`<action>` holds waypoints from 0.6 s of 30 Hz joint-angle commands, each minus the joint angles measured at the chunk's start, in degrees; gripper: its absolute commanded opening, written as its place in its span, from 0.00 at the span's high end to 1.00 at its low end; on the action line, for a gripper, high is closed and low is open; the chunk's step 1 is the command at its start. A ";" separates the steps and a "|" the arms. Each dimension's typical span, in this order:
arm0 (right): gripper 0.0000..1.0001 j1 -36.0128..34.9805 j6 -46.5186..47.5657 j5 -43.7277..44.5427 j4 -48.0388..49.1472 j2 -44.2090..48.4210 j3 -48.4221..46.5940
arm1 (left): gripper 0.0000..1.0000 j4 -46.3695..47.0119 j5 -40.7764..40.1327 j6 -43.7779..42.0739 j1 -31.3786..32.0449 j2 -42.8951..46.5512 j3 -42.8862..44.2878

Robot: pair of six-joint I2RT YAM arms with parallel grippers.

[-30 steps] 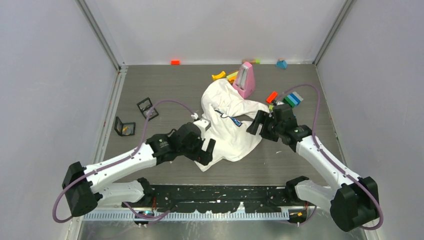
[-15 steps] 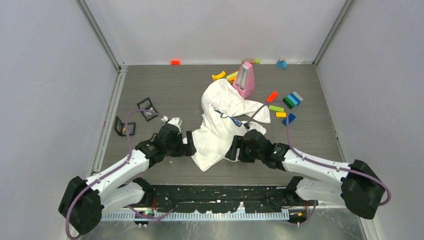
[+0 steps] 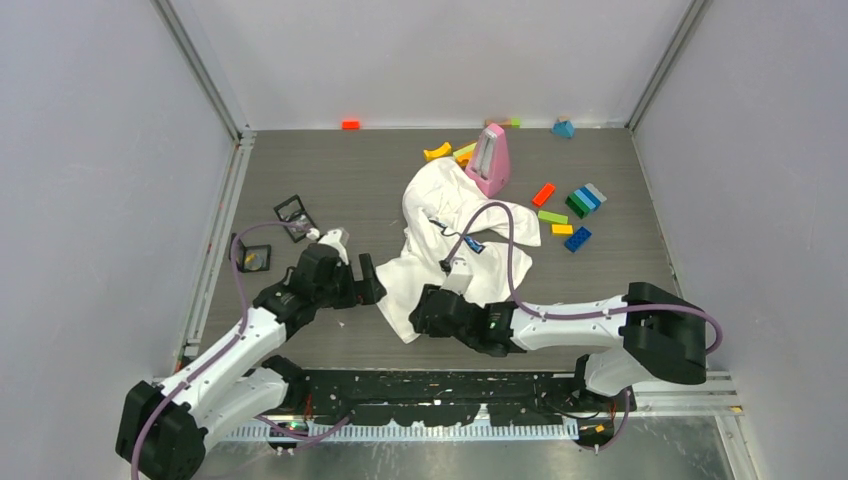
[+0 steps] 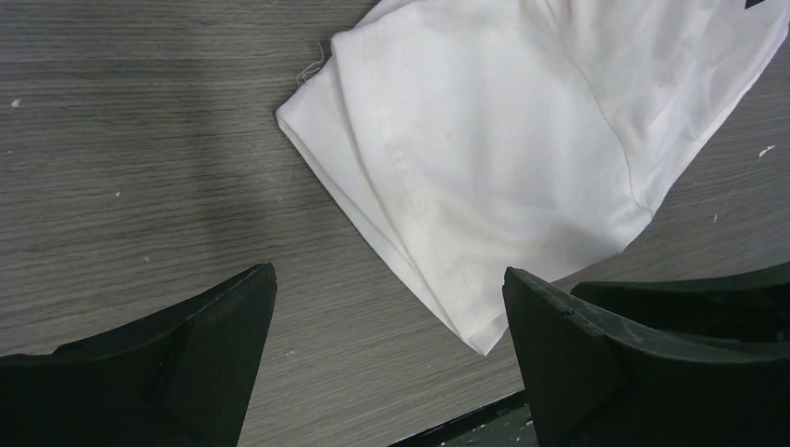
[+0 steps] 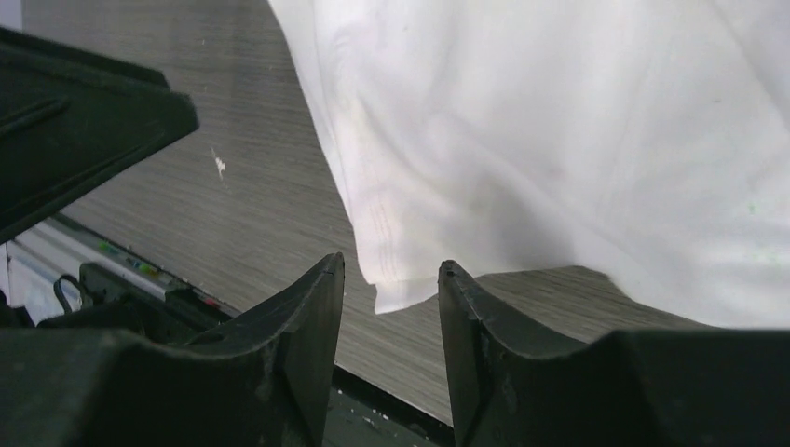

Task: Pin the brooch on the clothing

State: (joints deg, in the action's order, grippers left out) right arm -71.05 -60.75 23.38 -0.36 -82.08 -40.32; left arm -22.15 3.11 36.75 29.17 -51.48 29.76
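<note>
The clothing [image 3: 455, 250] is a white T-shirt lying crumpled in the middle of the table, with a bit of blue print showing. Its near folded corner [image 5: 401, 279] reaches between the fingertips of my right gripper [image 5: 391, 263]. The jaws stand narrowed but apart, not pressing the cloth. In the top view that right gripper [image 3: 420, 308] is low at the shirt's front corner. My left gripper [image 3: 368, 287] hovers wide open just left of the shirt's hem [image 4: 447, 214], holding nothing, with bare table between its fingers. I cannot make out the brooch in any view.
A pink wedge-shaped object [image 3: 489, 160] stands behind the shirt. Coloured blocks [image 3: 575, 215] lie to the right and along the back wall. Two small black square frames [image 3: 292, 212] [image 3: 248, 255] lie at the left. The black rail [image 3: 450, 385] runs along the near edge.
My right arm swung from the shirt's right side round to its near corner while its jaws narrowed. My left gripper drew back leftward off the shirt and stayed open.
</note>
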 commanded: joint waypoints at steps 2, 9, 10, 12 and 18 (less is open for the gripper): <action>0.51 -3.20 -6.42 14.20 -1.49 1.18 -1.19 | 0.04 -1.65 1.59 -2.72 -0.81 3.07 1.21; 0.52 -4.63 -13.10 15.55 -0.40 1.01 3.10 | 0.01 -3.97 6.49 -5.35 -1.00 2.27 3.69; 0.52 -4.63 -13.41 15.55 -0.20 0.86 3.35 | 0.00 -3.90 7.82 -5.75 -0.98 2.46 4.21; 0.52 -4.65 -13.43 15.83 0.00 0.78 3.21 | 0.00 -4.34 11.38 -6.95 -1.04 2.57 5.98; 0.50 -4.27 -12.46 15.72 2.85 -0.94 2.57 | 0.00 -14.23 16.16 -13.02 -1.04 0.94 16.74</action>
State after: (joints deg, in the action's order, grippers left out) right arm -75.33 -72.07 34.87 -2.87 -82.15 -36.93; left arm -30.76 14.41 29.41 28.40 -50.19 38.59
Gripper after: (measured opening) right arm 0.494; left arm 0.994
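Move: The clothing's near corner lies just below my right hand, about 5 cm down, 2 cm back and 1 cm to the left. The blue tag on the clothing is some 15 cm ahead of that hand and 11 cm to its right. From my left hand, the same corner lies about 8 cm back, 6 cm to the right and 7 cm down. The nearer black case stands 23 cm left of that left hand and 6 cm ahead; the other is 15 cm left, 14 cm ahead. I shift my right hand about 2.5 cm to the right, along the clothing's near hem and off its corner, sinking some 2 cm, fingers still half open, while I turn it about 10 degrees clockwise. My left hand, still empty and wide open, eases back a little, then rises about 5 cm over the clothing's left side, drifting right and turning clockwise too. ##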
